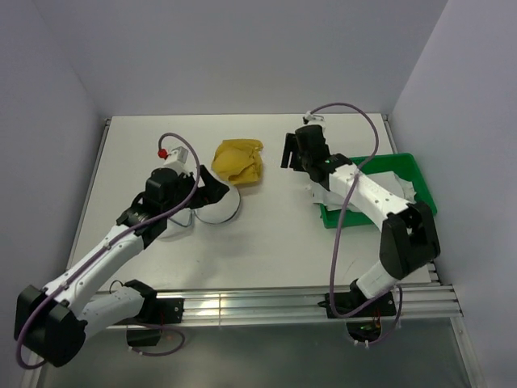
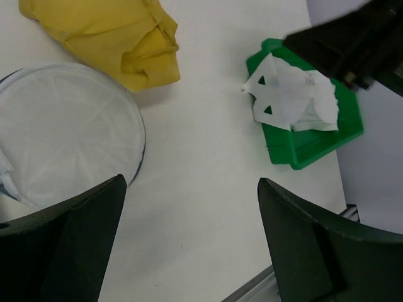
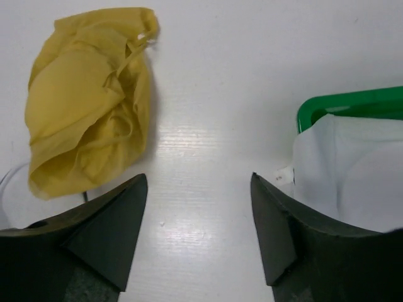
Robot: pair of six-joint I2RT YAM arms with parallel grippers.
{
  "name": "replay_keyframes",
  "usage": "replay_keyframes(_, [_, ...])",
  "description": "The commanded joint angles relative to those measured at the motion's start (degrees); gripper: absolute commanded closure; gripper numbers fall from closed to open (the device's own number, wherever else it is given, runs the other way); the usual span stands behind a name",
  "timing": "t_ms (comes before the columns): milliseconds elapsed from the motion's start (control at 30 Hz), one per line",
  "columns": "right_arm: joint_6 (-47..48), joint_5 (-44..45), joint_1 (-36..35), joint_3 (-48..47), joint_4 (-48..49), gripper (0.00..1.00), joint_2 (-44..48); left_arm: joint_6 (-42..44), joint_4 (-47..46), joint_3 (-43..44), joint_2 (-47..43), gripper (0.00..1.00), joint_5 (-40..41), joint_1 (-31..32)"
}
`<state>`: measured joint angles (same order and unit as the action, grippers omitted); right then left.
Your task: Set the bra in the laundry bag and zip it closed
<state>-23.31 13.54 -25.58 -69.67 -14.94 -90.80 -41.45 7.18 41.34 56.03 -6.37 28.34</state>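
The bra point(image 1: 238, 160) is a crumpled yellow heap lying on the white table, also seen in the left wrist view point(image 2: 113, 38) and the right wrist view point(image 3: 88, 113). Just in front of it lies the laundry bag point(image 1: 218, 210), a flat round white mesh pouch point(image 2: 63, 132), partly covered by my left arm. My left gripper point(image 1: 212, 188) hovers over the bag's right edge, open and holding nothing point(image 2: 191, 182). My right gripper point(image 1: 289, 158) hangs to the right of the bra, open over bare table point(image 3: 198, 179), holding nothing.
A green plastic tray point(image 1: 412, 166) stands at the right, with white fabric point(image 2: 293, 94) in it; its corner point(image 3: 340, 104) is near my right fingers. Walls close in the table at the back and both sides. A metal rail point(image 1: 307, 303) runs along the near edge.
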Motion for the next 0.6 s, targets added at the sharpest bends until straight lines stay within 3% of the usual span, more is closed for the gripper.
replay_keyframes(0, [-1.65,-1.5,0.01,5.22,5.61,0.29,8.88,-0.47,-3.84,4.71,5.92,0.09,4.17,0.23])
replay_keyframes(67, [-3.05,-3.86,0.01,11.97,7.98,0.33,13.17,-0.56,-4.97,7.25,11.01,0.11,5.83,0.23])
replay_keyframes(133, [-3.84,-6.23,0.01,15.95,10.71,0.49,15.56,-0.12,-5.51,10.05,16.44,0.11,6.02,0.14])
replay_keyframes(233, [-5.16,-8.52,0.01,22.02,13.97,0.63,19.25,1.72,-4.99,16.97,25.39,0.14,11.9,0.14])
replay_keyframes(300, [-6.65,-9.93,-0.17,25.19,15.46,0.66,21.1,4.43,-3.5,22.44,30.86,0.17,15.23,0.14])
replay_keyframes(400, [-8.94,-11.6,-0.17,29.05,19.75,0.67,24.26,10.75,2.3,41.63,43.87,0.24,18.12,-0.04])
replay_keyframes(567, [-10.97,-12.84,-0.69,34.59,23.29,0.66,29.01,19.73,15.22,65.32,66.55,0.4,20.0,-0.39])
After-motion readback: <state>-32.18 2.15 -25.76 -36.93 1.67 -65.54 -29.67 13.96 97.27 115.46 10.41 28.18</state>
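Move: Ahead of the left hand by about 22 cm, 5 cm to its right and some 19 cm below lies the yellow bra. Between them the laundry bag's right ring lies about 6 cm ahead and 2 cm left of the hand, its left ring about 3 cm ahead and 14 cm left, both some 20 cm down. From the right hand the bra is roughly 8 cm ahead, 14 cm left and 15 cm below. Reaching quickly forward some 24 cm and a little right, the left hand passes over the bag's right ring to hover above the bra, dipping about 4 cm early on. Its left side rolls up some 20 degrees and its wide-open fingers narrow to just over half. The empty right hand backs away from the bra about 10 cm, rolling likewise and half closing. ##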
